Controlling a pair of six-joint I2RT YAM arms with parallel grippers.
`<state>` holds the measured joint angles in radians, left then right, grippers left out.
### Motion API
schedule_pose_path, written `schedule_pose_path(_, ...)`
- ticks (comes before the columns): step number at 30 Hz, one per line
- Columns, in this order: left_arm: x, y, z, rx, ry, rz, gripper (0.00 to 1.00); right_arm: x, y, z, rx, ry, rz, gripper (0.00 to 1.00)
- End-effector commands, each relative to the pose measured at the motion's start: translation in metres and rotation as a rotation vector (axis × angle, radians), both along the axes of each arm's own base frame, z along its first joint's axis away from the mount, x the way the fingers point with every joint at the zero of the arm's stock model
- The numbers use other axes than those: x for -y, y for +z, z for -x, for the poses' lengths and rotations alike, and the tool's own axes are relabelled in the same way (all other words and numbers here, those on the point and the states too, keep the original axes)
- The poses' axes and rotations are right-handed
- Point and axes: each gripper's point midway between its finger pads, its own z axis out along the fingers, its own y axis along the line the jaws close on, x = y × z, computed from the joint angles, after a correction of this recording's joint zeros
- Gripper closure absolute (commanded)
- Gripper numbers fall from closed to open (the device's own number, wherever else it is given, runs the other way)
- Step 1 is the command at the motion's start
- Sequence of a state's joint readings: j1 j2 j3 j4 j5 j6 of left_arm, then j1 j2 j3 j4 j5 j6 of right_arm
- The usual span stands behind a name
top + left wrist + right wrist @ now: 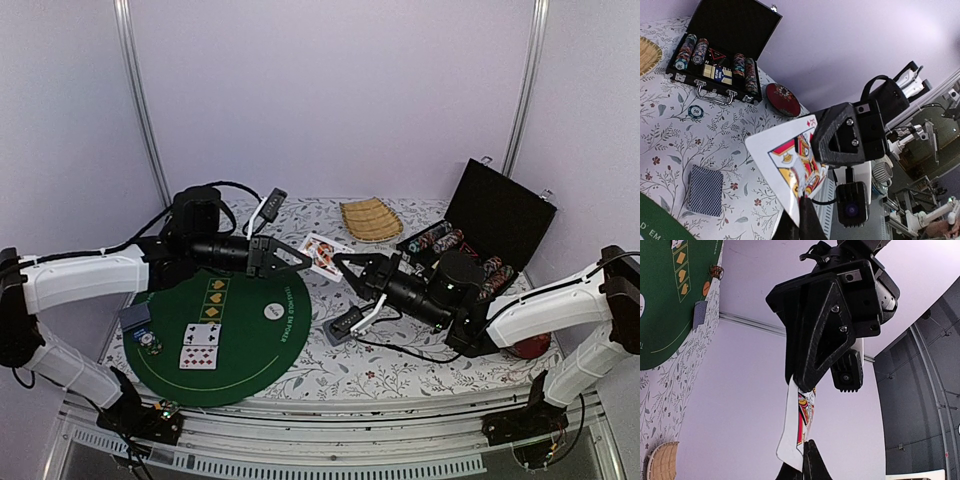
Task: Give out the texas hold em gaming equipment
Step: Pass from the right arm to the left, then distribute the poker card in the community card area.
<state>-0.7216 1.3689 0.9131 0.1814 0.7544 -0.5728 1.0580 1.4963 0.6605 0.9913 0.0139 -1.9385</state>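
Note:
A face card (322,255) with a red and yellow court figure hangs in the air between both grippers. My left gripper (300,262) is shut on one edge of the card (790,160), and its fingertips (805,212) pinch it from the left. The right gripper (342,263) is shut on the opposite edge of the card (799,432). Two rows of face-up cards (200,345) lie on the green mat (240,370). A face-down deck (135,317) and a few chips (150,343) sit at the mat's left edge. Another blue-backed stack (705,190) lies on the floral cloth.
An open black case (490,215) with rows of chips (715,60) stands at the back right, and one teal chip (696,111) lies in front of it. A tan woven tray (370,218) sits at the back centre. A round red cushion (782,99) lies near the right arm.

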Motion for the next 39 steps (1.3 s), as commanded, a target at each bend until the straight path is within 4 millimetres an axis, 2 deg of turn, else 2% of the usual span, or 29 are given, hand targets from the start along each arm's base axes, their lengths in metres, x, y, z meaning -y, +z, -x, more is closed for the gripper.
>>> schedule_pose_path(1, -0.008, 0.008, -0.007, 0.042, 0.059, 0.005, 1.0, -0.003, 0.001, 0.002, -0.008, 0.007, -0.019, 0.87)
schedule_pose_path(3, -0.025, -0.012, -0.023, -0.014, 0.167, -0.089, 1.0, -0.001, 0.01, 0.002, -0.056, 0.017, -0.078, 0.55)
schedule_pose_path(5, -0.058, -0.044, -0.04, -0.122, 0.296, -0.215, 1.0, 0.004, 0.022, 0.0, -0.158, 0.022, -0.168, 0.16)
schedule_pose_path(6, -0.078, -0.059, -0.047, -0.171, 0.364, -0.276, 1.0, 0.006, 0.025, -0.001, -0.211, 0.027, -0.207, 0.02)
schedule_pose_path(8, -0.121, -0.088, -0.052, -0.255, 0.484, -0.379, 1.0, 0.012, 0.027, -0.001, -0.3, 0.041, -0.25, 0.01)
schedule_pose_path(9, -0.143, -0.108, -0.048, -0.313, 0.532, -0.434, 1.0, 0.014, 0.023, -0.001, -0.329, 0.047, -0.247, 0.01)
schedule_pose_path(11, -0.179, -0.131, -0.049, -0.376, 0.618, -0.475, 1.0, 0.017, 0.018, -0.001, -0.376, 0.059, -0.253, 0.01)
schedule_pose_path(13, -0.208, -0.153, -0.048, -0.437, 0.678, -0.51, 1.0, 0.019, 0.011, -0.002, -0.403, 0.053, -0.25, 0.01)
schedule_pose_path(16, -0.236, -0.178, -0.05, -0.493, 0.727, -0.556, 1.0, 0.02, 0.005, -0.003, -0.407, 0.041, -0.24, 0.01)
schedule_pose_path(19, -0.247, -0.193, -0.059, -0.522, 0.726, -0.581, 1.0, 0.022, 0.002, -0.003, -0.408, 0.039, -0.235, 0.01)
schedule_pose_path(23, -0.247, -0.206, -0.068, -0.555, 0.696, -0.603, 1.0, 0.025, 0.001, -0.004, -0.419, 0.04, -0.242, 0.01)
schedule_pose_path(31, -0.276, -0.244, -0.059, -0.624, 0.752, -0.797, 1.0, 0.03, -0.001, -0.002, -0.435, 0.044, -0.246, 0.01)
schedule_pose_path(35, -0.283, -0.253, -0.058, -0.636, 0.758, -0.854, 1.0, 0.03, 0.0, -0.002, -0.434, 0.044, -0.246, 0.01)
schedule_pose_path(39, -0.29, -0.252, -0.06, -0.621, 0.785, -0.889, 1.0, 0.031, -0.001, -0.001, -0.437, 0.043, -0.24, 0.01)
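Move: Both grippers have shut on the king of diamonds; from the right one its middle is about 3 cm left and 1 cm ahead. From the left hand, its bare spot on the mat is some 24 cm left, 8 cm ahead and 27 cm down. The four of clubs lies 6 cm back and 3 cm left of that spot, the dealer button 15 cm to its right. The face-down deck is 28 cm below the right hand and 3 cm forward. Open the right gripper wide to free the king, easing it about 2.5 cm right while it tilts some 25 degrees. Keep the left fingers shut on the card and sweep it left about 28 cm and down 25 cm, with a little forward early on, to the spot just beyond the four of clubs, swinging the fingers from pointing right to pointing down. ##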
